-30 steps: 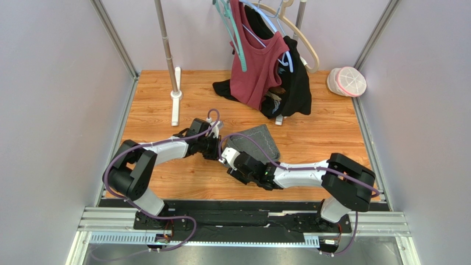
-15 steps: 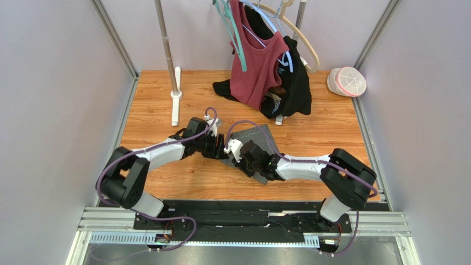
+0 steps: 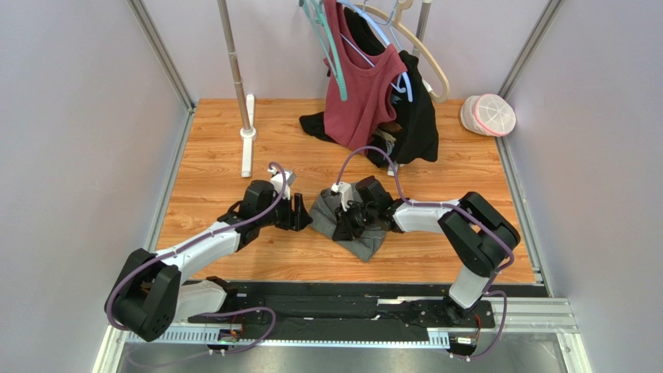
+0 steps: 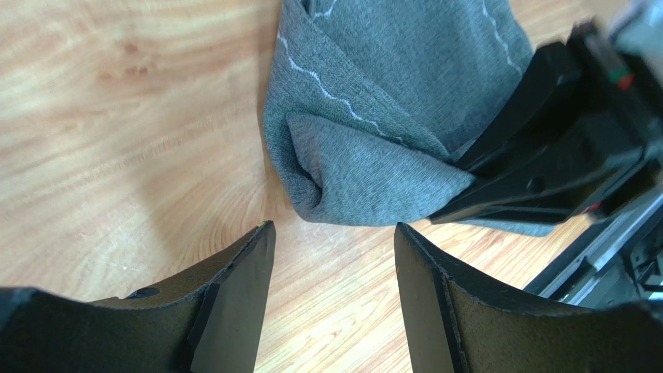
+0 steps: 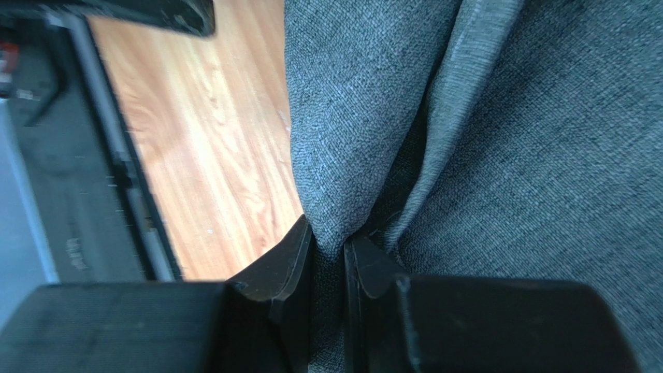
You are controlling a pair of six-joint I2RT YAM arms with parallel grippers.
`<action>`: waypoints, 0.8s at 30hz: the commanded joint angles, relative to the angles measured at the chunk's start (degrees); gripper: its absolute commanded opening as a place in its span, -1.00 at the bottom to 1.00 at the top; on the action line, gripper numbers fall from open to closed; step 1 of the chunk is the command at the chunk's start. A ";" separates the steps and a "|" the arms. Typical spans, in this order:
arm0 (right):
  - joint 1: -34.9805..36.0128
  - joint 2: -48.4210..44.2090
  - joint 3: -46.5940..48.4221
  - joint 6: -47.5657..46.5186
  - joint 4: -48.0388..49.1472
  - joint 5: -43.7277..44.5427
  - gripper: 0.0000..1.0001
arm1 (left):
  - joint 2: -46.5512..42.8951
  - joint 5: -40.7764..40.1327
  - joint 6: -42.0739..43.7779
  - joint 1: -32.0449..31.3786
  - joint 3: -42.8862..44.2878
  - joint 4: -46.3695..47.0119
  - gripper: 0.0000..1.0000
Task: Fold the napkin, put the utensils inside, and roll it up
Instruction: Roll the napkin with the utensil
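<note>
The dark grey napkin [image 3: 352, 224] lies bunched and partly folded over on the wooden table, mid-front. My right gripper [image 3: 342, 221] is shut on a pinched fold of the napkin [image 5: 373, 155], cloth squeezed between its fingers [image 5: 292, 264]. My left gripper [image 3: 303, 212] stands open just left of the napkin [image 4: 389, 140], bare wood between its fingers [image 4: 241, 280], touching nothing. The right gripper's black body shows at the right of the left wrist view, against the cloth. The utensils are out of view.
A maroon top [image 3: 366, 85] and black garments [image 3: 412, 116] hang on hangers at the back. A metal stand post [image 3: 237, 70] with a white base rises at the back left. A white and pink cap [image 3: 489, 114] lies in the back right corner.
The left gripper let go of the napkin, opened and drew back to the left. The right gripper closed on the napkin, pinching a fold of the cloth.
</note>
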 commanded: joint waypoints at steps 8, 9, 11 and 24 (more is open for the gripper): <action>-4.38 10.17 1.04 6.48 1.92 -19.25 -0.82 | 1.91 2.03 -0.99 0.13 -3.86 12.30 0.33; -4.47 11.22 1.30 7.01 2.18 -19.78 -0.82 | 2.60 2.20 -0.90 0.13 -3.94 12.91 0.32; -4.82 12.11 1.57 7.45 2.88 -21.01 -0.82 | 3.66 2.12 -0.73 0.04 -3.77 13.88 0.31; -5.35 13.70 3.32 7.98 2.28 -21.63 -0.71 | 13.15 2.30 -1.08 0.04 -1.05 13.80 -0.28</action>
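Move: The loose left end of the rolled napkin lies about 5 cm below the left gripper's open fingers, some 2 cm to their right and 1 cm ahead. From that gripper, the fold the right fingers already pinch is about 8 cm right and 2 cm back. For the right gripper, the loose end is some 6 cm left and 3 cm ahead; the napkin's middle is about 3 cm ahead and 3 cm right. Bring the left gripper down about 4 cm over the napkin's loose left end, easing slightly right, and start closing the fingers around it late in the descent, leaving them still partly open. Meanwhile keep the right fingers pinched on the fold and turn that wrist some 25 degrees, top going forward and fingers swinging backward and more level, while easing it about 2 cm back and left. ##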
